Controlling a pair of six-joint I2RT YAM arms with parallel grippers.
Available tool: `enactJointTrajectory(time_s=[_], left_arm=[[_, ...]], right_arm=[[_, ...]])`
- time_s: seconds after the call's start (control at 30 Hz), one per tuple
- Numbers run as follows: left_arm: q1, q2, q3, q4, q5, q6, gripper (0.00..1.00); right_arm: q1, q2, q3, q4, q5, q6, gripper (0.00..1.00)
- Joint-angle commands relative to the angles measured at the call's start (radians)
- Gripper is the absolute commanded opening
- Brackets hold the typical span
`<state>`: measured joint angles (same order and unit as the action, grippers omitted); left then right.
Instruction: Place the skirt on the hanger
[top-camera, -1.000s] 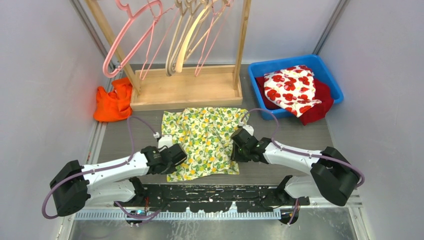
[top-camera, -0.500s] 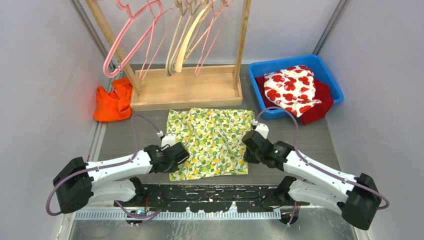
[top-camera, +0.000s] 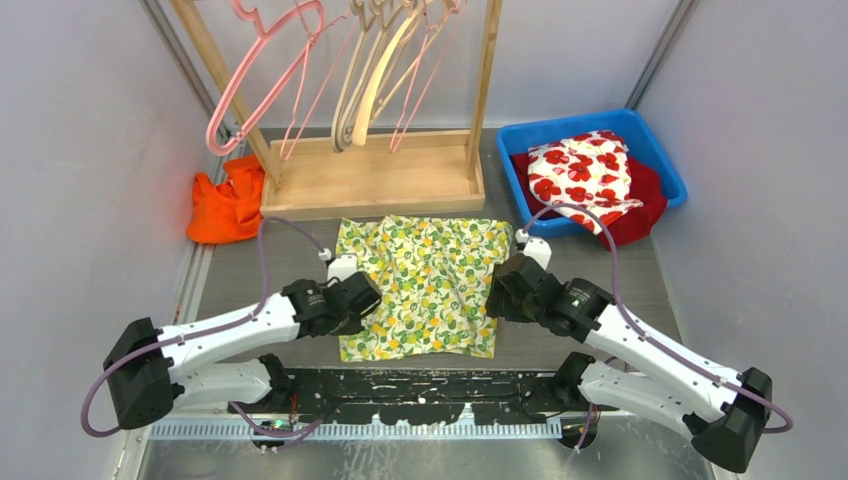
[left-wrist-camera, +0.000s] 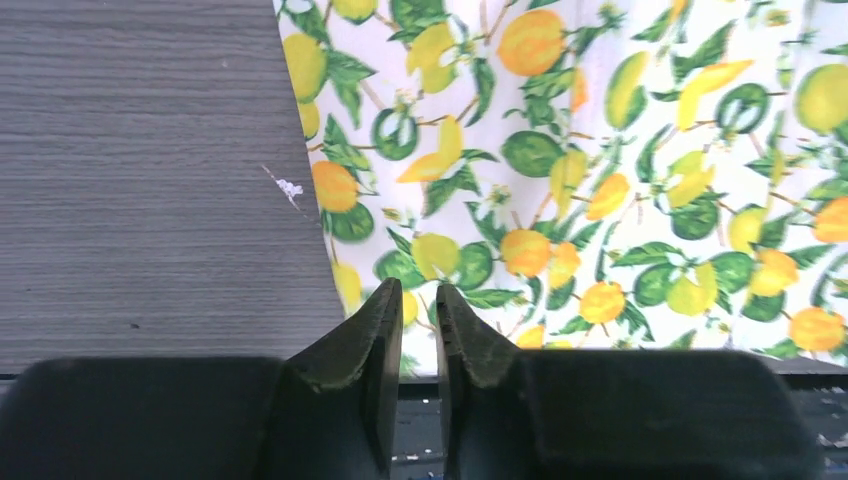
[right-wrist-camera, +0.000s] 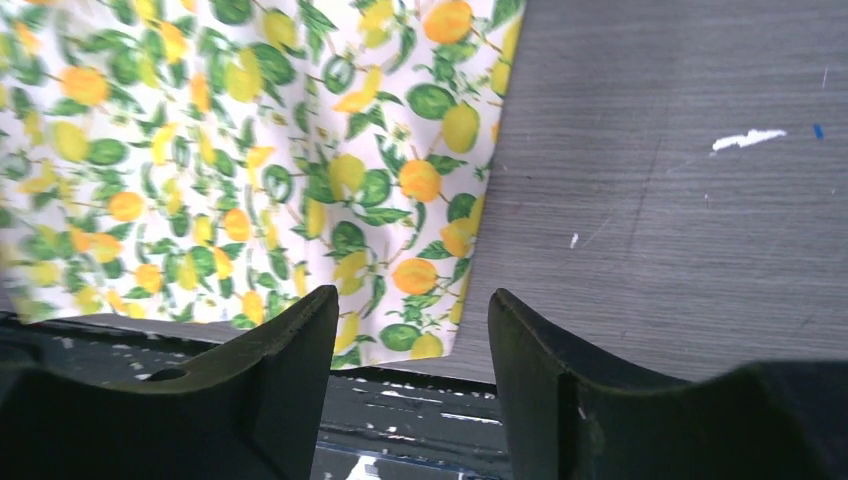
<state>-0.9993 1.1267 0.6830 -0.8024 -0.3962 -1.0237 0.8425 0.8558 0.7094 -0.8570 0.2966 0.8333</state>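
The skirt (top-camera: 425, 285), white with a lemon and lime print, lies spread flat on the grey table in front of the rack. Several hangers hang on the wooden rack (top-camera: 372, 175) at the back: a pink hanger (top-camera: 262, 80) on the left, cream ones (top-camera: 375, 70) beside it. My left gripper (top-camera: 365, 297) hovers at the skirt's left edge; in the left wrist view its gripper (left-wrist-camera: 418, 300) shows a narrow gap with nothing in it, the skirt (left-wrist-camera: 600, 150) below. My right gripper (top-camera: 497, 295) is at the skirt's right edge, partly open (right-wrist-camera: 412, 305) about midway along it.
A blue bin (top-camera: 655, 150) at the back right holds a red-poppy cloth (top-camera: 580, 175) over a red one. An orange cloth (top-camera: 225, 205) lies bunched left of the rack base. Grey walls close in on both sides. The dark mounting rail runs along the near edge.
The skirt has shifted right and now lies flatter. The right arm swung outward and its jaws opened wider. The left jaws have parted slightly and no longer pinch the cloth.
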Motion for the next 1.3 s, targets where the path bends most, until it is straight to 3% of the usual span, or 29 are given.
enactJointTrajectory(time_s=[0.0,0.23,0.33,0.43,0.5,0.57,0.63,1.27], left_arm=[[-0.008,-0.059,0.083,-0.103,-0.025,0.02,0.23],[-0.009,-0.128,0.162,-0.204,-0.059,0.031,0.37],[-0.009,-0.145,0.198,-0.238,-0.091,0.043,0.46],[-0.009,-0.153,0.238,-0.272,-0.12,0.053,0.59],[-0.009,-0.156,0.257,-0.279,-0.132,0.064,0.7],[-0.009,-0.155,0.27,-0.282,-0.142,0.069,0.91],[-0.009,-0.152,0.277,-0.283,-0.143,0.072,1.0],[0.005,-0.066,0.352,-0.199,-0.161,0.147,1.0]], right_arm=[[0.004,-0.041,0.106,-0.015,0.029,-0.034,0.63],[0.004,-0.024,0.182,-0.01,0.03,-0.084,0.7],[0.004,-0.015,0.189,0.012,-0.008,-0.096,0.79],[0.004,-0.008,0.188,0.033,-0.028,-0.1,0.98],[0.004,-0.004,0.188,0.038,-0.035,-0.104,1.0],[0.004,-0.002,0.186,0.044,-0.035,-0.106,1.0],[0.004,0.0,0.182,0.05,-0.038,-0.107,1.0],[0.004,0.038,0.191,0.073,-0.05,-0.12,1.0]])
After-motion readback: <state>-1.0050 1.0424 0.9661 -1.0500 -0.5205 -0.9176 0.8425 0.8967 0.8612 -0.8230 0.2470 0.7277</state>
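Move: Over the near part of the spread skirt, the left hand has the skirt's middle about 12 cm to its right, 6 cm ahead and 5 cm below. From the right hand the skirt's middle is roughly 13 cm left, 4 cm ahead and 10 cm down. The wooden tray lies some 29 cm ahead of the left hand and 3 cm to its right. The blue tub is about 26 cm ahead of the right hand and 19 cm to its right. Rising clear of the skirt, the left hand climbs about 9 cm while its nearly shut fingers spread wide, the fingertips tilting some 10 degrees forward and up. The right hand lifts about 5 cm, opens fully from a bit over half, and eases roughly 3 cm left, inward over the skirt. Both then hover empty. ##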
